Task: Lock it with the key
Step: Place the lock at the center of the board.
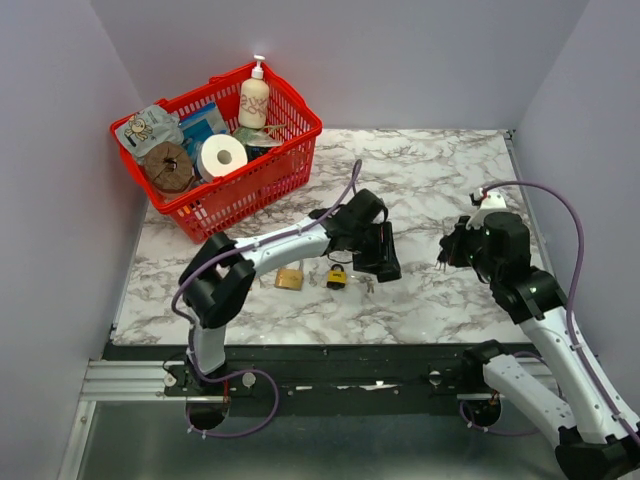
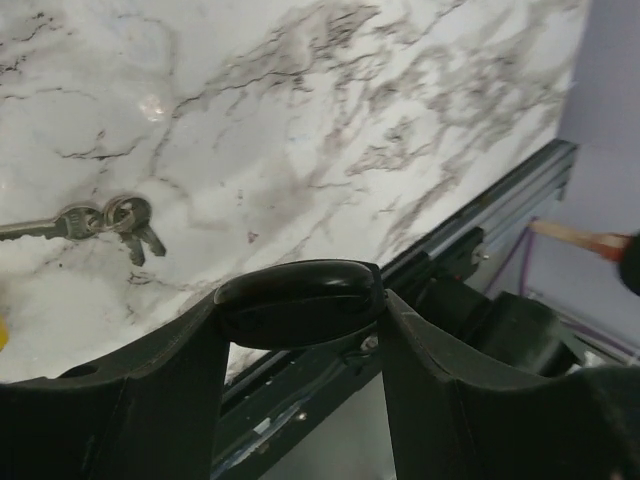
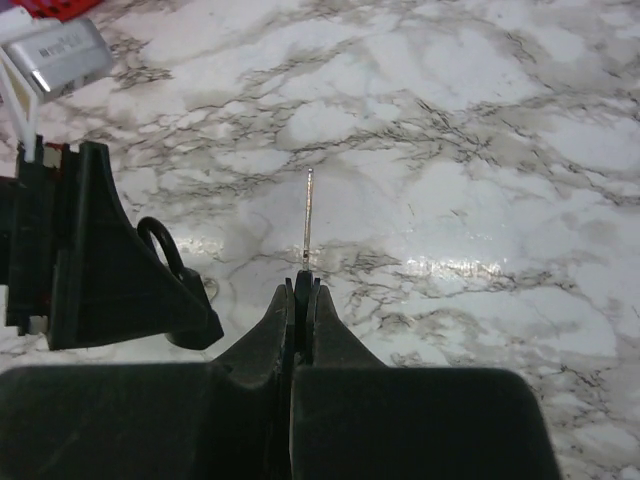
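Note:
A black padlock (image 2: pixel 300 300) sits clamped between the fingers of my left gripper (image 2: pixel 300 312), its rounded body filling the gap. The right wrist view shows that padlock (image 3: pixel 172 262) from the side, shackle up, behind a left finger (image 3: pixel 105 260). My right gripper (image 3: pixel 303 290) is shut on a key (image 3: pixel 310 215), whose thin blade sticks straight out ahead, clear of the padlock. From above, the left gripper (image 1: pixel 383 255) and right gripper (image 1: pixel 445 252) face each other over the middle of the marble table, a short gap apart.
A brass padlock (image 1: pixel 289 278), a small black and yellow padlock (image 1: pixel 337 277) and a ring of spare keys (image 2: pixel 115 220) lie on the marble under the left arm. A red basket (image 1: pixel 250 190) of goods stands back left. The table's front rail (image 2: pixel 470 230) is close by.

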`<state>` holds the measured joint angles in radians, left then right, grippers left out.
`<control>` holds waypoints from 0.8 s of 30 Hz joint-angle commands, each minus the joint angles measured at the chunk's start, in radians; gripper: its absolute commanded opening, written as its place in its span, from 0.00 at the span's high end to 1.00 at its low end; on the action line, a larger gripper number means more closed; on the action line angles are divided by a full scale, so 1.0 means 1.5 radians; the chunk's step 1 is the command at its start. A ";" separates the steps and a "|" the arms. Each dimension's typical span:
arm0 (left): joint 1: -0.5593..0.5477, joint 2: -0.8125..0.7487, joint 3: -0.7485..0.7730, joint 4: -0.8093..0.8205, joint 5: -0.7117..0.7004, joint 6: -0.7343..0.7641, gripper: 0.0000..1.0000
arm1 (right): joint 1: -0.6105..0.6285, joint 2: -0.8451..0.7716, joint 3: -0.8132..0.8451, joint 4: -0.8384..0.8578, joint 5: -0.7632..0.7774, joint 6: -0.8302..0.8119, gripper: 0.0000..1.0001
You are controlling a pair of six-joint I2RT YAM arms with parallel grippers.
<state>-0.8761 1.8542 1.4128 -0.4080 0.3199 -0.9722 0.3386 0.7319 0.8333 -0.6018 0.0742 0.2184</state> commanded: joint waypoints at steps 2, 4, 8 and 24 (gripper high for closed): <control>-0.014 0.069 0.077 -0.073 -0.025 0.000 1.00 | -0.015 0.032 0.007 -0.037 0.040 0.052 0.99; -0.020 0.096 0.094 -0.083 -0.026 0.003 1.00 | -0.019 0.038 0.002 -0.034 0.038 0.058 0.99; -0.035 0.127 0.118 -0.084 -0.032 -0.001 1.00 | -0.022 0.048 -0.010 -0.038 0.025 0.059 0.99; -0.053 0.211 0.175 -0.088 -0.029 -0.024 0.84 | -0.032 0.100 -0.052 -0.028 -0.022 0.072 0.99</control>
<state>-0.9512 2.1506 1.6310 -0.5415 0.2707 -0.9829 0.3000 0.8558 0.7742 -0.6491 0.0784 0.3099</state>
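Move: The left hand already grips the black padlock. The bare patch of marble board it heads for lies about 11 cm below, 3 cm to its right and 1 cm back. The loose keys lie some 4 cm left and 3 cm ahead of the hand; the yellow padlock lies 12 cm left and 3 cm ahead, both about 12 cm down. From the right hand, which holds a thin key, that patch is roughly 12 cm left, 2 cm back and 21 cm down. Down goes the left hand with the black padlock, about 8 cm in all, quickly at first, then easing some 3 cm to the right away from the loose keys before sinking a little more; its fingers tip about 10 degrees steeper and keep their grip. Beside it the right hand also sinks about 6 cm and dips its fingers, still pinching its key. ##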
